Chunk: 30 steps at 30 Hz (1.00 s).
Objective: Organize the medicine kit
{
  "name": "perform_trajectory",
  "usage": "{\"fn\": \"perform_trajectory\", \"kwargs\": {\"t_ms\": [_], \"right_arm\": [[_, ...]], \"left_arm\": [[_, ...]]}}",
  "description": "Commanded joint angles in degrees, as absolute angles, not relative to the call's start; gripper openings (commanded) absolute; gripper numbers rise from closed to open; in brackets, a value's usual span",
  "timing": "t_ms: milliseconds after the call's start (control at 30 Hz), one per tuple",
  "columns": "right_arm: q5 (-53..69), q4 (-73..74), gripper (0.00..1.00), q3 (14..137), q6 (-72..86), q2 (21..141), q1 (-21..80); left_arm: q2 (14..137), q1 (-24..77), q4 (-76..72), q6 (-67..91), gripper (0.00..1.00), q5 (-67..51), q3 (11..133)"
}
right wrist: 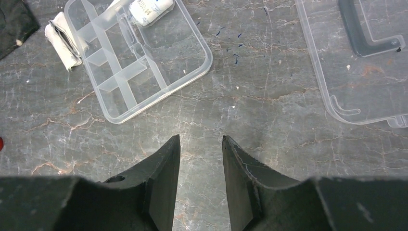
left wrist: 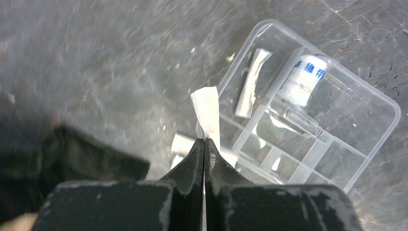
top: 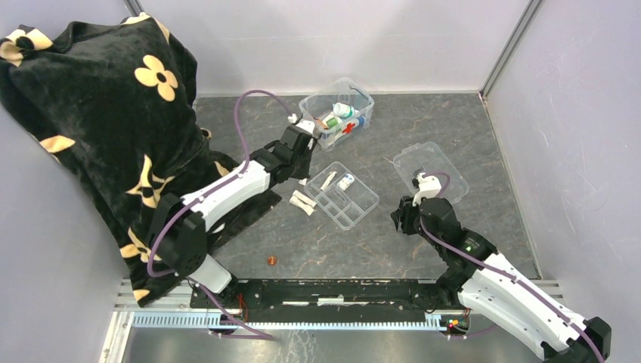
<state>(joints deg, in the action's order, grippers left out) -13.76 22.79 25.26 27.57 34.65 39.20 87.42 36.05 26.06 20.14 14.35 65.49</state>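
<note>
The medicine kit (top: 336,113), a clear box with a red cross and bottles inside, stands open at the back. In front of it lies a clear divided tray (top: 344,195) (left wrist: 337,139) (right wrist: 139,53) holding a white roll (left wrist: 308,79) (right wrist: 151,8) and a white strip (left wrist: 250,84). My left gripper (top: 301,175) (left wrist: 204,140) hangs by the tray's left edge, shut on a thin white packet (left wrist: 207,108) that sticks out past its tips. My right gripper (top: 401,215) (right wrist: 199,138) stands open over bare table, nothing between its fingers.
A flat clear lid (top: 431,170) (right wrist: 356,62) lies to the right of the tray. More white packets (top: 302,203) (right wrist: 62,31) lie on the table left of the tray. A black flowered cloth (top: 98,113) covers the left side. A small copper disc (top: 270,261) sits near the front.
</note>
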Motion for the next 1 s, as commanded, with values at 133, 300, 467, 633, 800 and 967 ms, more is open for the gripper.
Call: {"fn": "perform_trajectory", "kwargs": {"t_ms": [133, 300, 467, 633, 800, 967], "right_arm": [[-14.9, 25.7, 0.44, 26.1, 25.8, 31.4, 39.1], [-15.6, 27.3, 0.44, 26.3, 25.8, 30.2, 39.1], [-15.9, 28.0, 0.44, 26.2, 26.4, 29.5, 39.0], [-15.9, 28.5, 0.44, 26.0, 26.7, 29.0, 39.1], [-16.6, 29.6, 0.44, 26.0, 26.7, 28.3, 39.1], [-16.8, 30.2, 0.44, 26.3, 26.9, 27.7, 39.1]], "left_arm": [[99.6, 37.8, 22.7, -8.8, 0.02, 3.5, 76.4], [103.7, 38.5, 19.5, -15.8, 0.02, 4.0, 77.7], [107.2, 38.9, 17.8, -18.4, 0.02, 3.6, 79.7], [111.1, 39.4, 17.8, -20.6, 0.02, 4.3, 82.8], [113.4, 39.6, 17.9, -20.2, 0.02, 4.1, 84.1], [114.6, 40.0, 18.5, -20.1, 0.03, 4.8, 84.0]]}}
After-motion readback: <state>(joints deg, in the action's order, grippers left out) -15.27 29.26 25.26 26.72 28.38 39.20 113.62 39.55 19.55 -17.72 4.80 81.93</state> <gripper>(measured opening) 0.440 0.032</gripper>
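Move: The left hand already holds a white packet about 12 cm above the table. The tray's far-left compartment, where a similar packet lies, is about 6 cm ahead, 9 cm to its right and 11 cm below. The bandage roll lies 6 cm or so to the right of that compartment; the two loose packets sit about 3 cm back and 1 cm right of the hand, the medicine box some 25 cm ahead and 12 cm right. From the right hand the compartment is roughly 18 cm ahead and 23 cm left. Still pinching the white packet in its shut fingers, the left hand carries it about 8 cm to the right, 7 cm down and 6 cm forward, over the tray's near edge of approach and towards the far-left compartment. The wrist turns clockwise nearly 40 degrees on the way, its left side rising some 20. The right hand, open and empty, eases about 2 cm away to the right and back. ##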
